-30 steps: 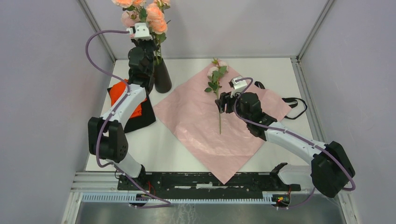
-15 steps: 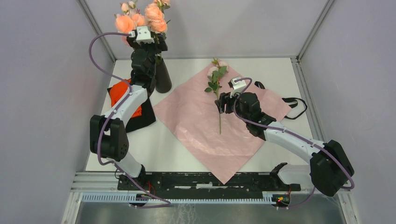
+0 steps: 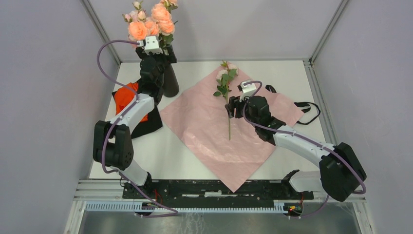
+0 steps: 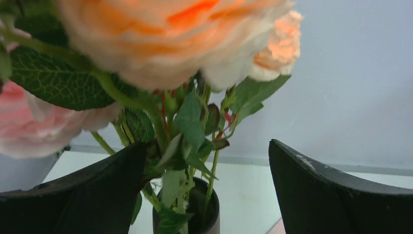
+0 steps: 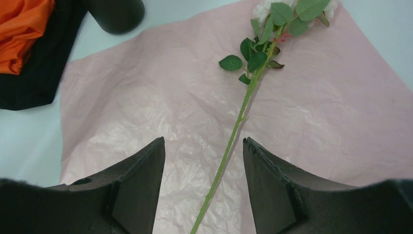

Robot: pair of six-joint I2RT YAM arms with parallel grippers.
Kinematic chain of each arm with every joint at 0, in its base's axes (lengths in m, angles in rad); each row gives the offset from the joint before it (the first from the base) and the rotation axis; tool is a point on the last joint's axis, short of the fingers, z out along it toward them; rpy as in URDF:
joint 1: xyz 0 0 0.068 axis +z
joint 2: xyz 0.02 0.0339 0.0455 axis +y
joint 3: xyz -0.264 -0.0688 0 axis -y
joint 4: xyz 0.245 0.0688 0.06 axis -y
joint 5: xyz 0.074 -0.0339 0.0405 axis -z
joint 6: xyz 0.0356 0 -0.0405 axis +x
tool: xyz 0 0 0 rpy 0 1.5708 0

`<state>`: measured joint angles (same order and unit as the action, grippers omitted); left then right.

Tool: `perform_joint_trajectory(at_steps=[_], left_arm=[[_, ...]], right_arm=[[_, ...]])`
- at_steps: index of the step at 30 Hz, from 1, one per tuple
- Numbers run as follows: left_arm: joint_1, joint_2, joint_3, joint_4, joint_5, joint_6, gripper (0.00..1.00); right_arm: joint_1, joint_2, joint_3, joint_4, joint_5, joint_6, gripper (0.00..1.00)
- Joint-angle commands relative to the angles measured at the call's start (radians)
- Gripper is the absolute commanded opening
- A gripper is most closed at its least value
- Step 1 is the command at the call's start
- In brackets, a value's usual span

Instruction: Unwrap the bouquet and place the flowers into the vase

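Note:
The black vase [image 3: 170,82] stands at the table's back left and holds several pink and peach flowers [image 3: 152,22]. My left gripper [image 3: 159,57] is open just above the vase rim [image 4: 197,192]. The green stems [image 4: 165,126] lie against its left finger [image 4: 97,185], and the jaws are not closed on them. The bouquet's pink wrapping paper [image 3: 209,131] lies spread flat. One flower [image 3: 225,80] lies on it. My right gripper [image 3: 233,106] hangs open over that flower's stem [image 5: 234,131], which runs between the fingertips without touching them.
An orange-red cloth [image 3: 127,100] on a black cloth [image 3: 148,124] lies left of the paper, near the vase. A black ribbon [image 3: 304,105] lies at the paper's right corner. Grey walls close in the table on the left, back and right.
My left gripper has opened and let go of the stems. The roses have shifted and now stand in the vase on their own. The right arm has barely moved.

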<state>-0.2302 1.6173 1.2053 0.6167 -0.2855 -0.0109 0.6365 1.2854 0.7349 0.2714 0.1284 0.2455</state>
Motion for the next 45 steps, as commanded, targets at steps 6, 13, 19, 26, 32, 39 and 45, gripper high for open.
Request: perform_joint_trajectory(at_steps=[6,13,19,26,32,39,45], left_arm=[[0.005,-0.07,-0.076,-0.025,0.01,-0.066,1.0],[-0.003,-0.074,-0.111,-0.047,0.022,-0.085,1.0],[-0.011,-0.102,-0.174,-0.048,0.022,-0.096,1.0],[-0.017,-0.124,-0.21,-0.072,0.025,-0.096,1.0],[-0.034,-0.146,-0.257,-0.071,0.025,-0.111,1.0],[-0.072,-0.188,-0.32,-0.079,0.013,-0.135,1.0],[-0.111,-0.213,-0.363,-0.094,-0.025,-0.157,1.0]], right_arm=[[-0.014,0.109,0.068,0.012,0.039,0.009,0.65],[-0.021,0.197,0.112,0.002,0.074,0.003,0.65],[-0.037,0.333,0.188,-0.026,0.087,-0.006,0.64],[-0.056,0.448,0.243,-0.039,0.089,-0.012,0.63],[-0.062,0.537,0.274,-0.054,0.09,-0.015,0.54],[-0.064,0.601,0.301,-0.083,0.065,-0.014,0.42],[-0.064,0.616,0.301,-0.1,0.065,-0.006,0.12]])
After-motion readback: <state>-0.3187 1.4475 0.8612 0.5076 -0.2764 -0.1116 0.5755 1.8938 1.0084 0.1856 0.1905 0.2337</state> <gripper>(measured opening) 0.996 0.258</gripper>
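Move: The last flower's stem, where it will be gripped, lies about 7 cm ahead of the right hand, neither left nor right, some 17 cm below; its blossoms are about 18 cm farther out along the same line. The vase stands roughly 20 cm ahead and 31 cm left of that hand. From the left hand the vase is about 4 cm ahead, 3 cm left and 21 cm lower, the stem some 11 cm back and 30 cm right, and the orange cloth about 7 cm back and 15 cm left. The right fingertips close from about two-thirds open around the lone stem and pinch it just below the leaves, after the hand sinks some 16 cm and reaches forward about 7, tipping its fingers down roughly 20 degrees. The wide-open left hand meanwhile drops about 11 cm out of the blossoms, easing back and slightly right on the near side of the vase as it tips down. ##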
